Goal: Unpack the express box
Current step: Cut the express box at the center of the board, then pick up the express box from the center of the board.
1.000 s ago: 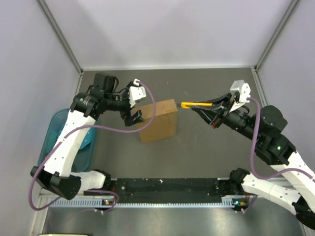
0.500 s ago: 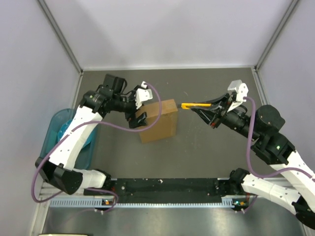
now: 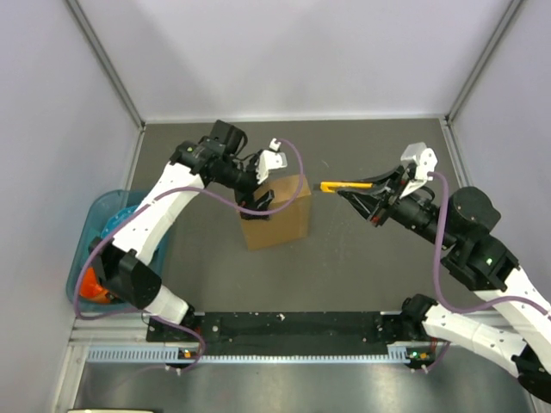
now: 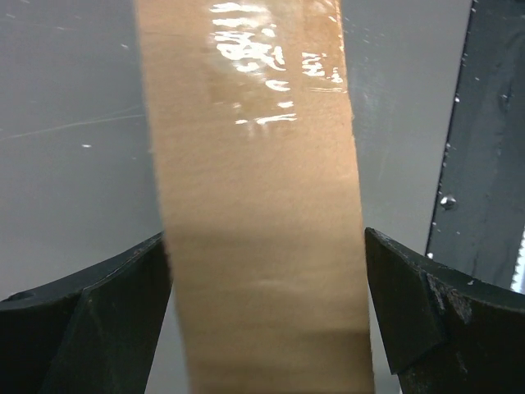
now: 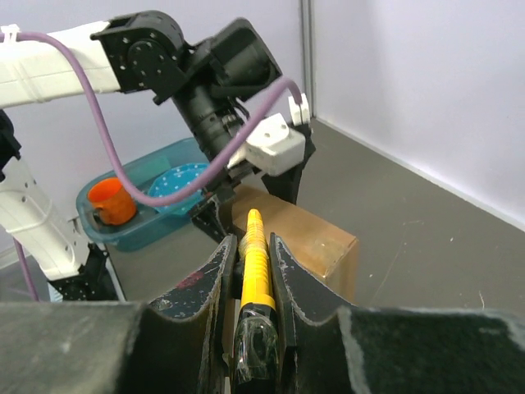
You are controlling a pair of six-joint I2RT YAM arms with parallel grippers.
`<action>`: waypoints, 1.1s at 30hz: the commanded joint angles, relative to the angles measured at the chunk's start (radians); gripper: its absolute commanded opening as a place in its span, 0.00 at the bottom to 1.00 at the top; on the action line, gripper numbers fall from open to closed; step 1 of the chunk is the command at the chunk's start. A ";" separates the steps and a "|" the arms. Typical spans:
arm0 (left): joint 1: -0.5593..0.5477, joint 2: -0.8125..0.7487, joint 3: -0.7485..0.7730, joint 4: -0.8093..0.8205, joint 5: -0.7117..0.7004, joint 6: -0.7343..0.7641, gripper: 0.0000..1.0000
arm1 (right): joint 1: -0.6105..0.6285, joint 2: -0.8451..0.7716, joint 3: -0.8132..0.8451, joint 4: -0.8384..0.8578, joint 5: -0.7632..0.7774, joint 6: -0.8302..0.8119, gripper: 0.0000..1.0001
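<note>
The express box [image 3: 280,219], plain brown cardboard, stands on one edge mid-table. Its narrow taped face [image 4: 258,205] fills the left wrist view. My left gripper [image 3: 261,194] is open and straddles the box's left end, one black finger [image 4: 98,312] on each side of that face. My right gripper [image 3: 357,198] hovers to the right of the box, shut on a yellow utility knife [image 3: 344,184]. The knife [image 5: 256,263] sticks out past the fingers, and its tip points at the box's near top corner [image 5: 316,238] without touching it.
A blue bin [image 3: 95,232] sits at the table's left edge with an orange cup [image 3: 93,284] in it. The right wrist view shows the cup [image 5: 112,201] beside a blue dotted dish [image 5: 176,180]. Grey walls close in three sides.
My left arm has swung right and its open gripper now sits over the box's left end instead of beside it. The right gripper and knife have barely moved.
</note>
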 commanded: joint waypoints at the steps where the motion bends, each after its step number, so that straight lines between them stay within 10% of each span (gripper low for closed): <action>1: -0.019 0.061 0.043 -0.120 0.037 0.059 0.99 | 0.002 -0.026 -0.018 0.008 0.034 -0.009 0.00; 6: -0.019 0.134 0.073 -0.234 0.059 0.127 0.97 | 0.000 -0.041 -0.023 0.005 0.054 -0.015 0.00; 11: -0.030 0.115 0.056 -0.209 0.021 0.116 0.59 | 0.002 -0.034 -0.020 0.005 0.056 -0.016 0.00; 21: -0.077 -0.092 0.004 -0.025 -0.108 0.023 0.40 | 0.002 -0.021 -0.003 0.010 0.053 -0.027 0.00; 33: -0.062 -0.368 -0.279 0.471 -0.088 -0.637 0.03 | 0.002 0.114 0.068 0.155 0.103 -0.182 0.00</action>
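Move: Straddling the upper left end of the standing express box, the left hand has its open fingers either side of it, with the box's middle about 6 cm to the right, level fore and aft, and some 11 cm below. The yellow knife, held in the right hand, lies roughly 16 cm right of the left hand, 8 cm back and 20 cm higher. From the right hand the box's middle is about 15 cm left, 10 cm ahead and 30 cm down. Sinking about 2 cm, the left hand closes its open fingers on the two broad faces of the express box, pinching it near the top. It pauses, then draws up some 7 cm while turning counter-clockwise about 20 degrees and ending slightly farther back. The right hand keeps its hold on the knife, dips a little and finally eases forward about 2 cm. ##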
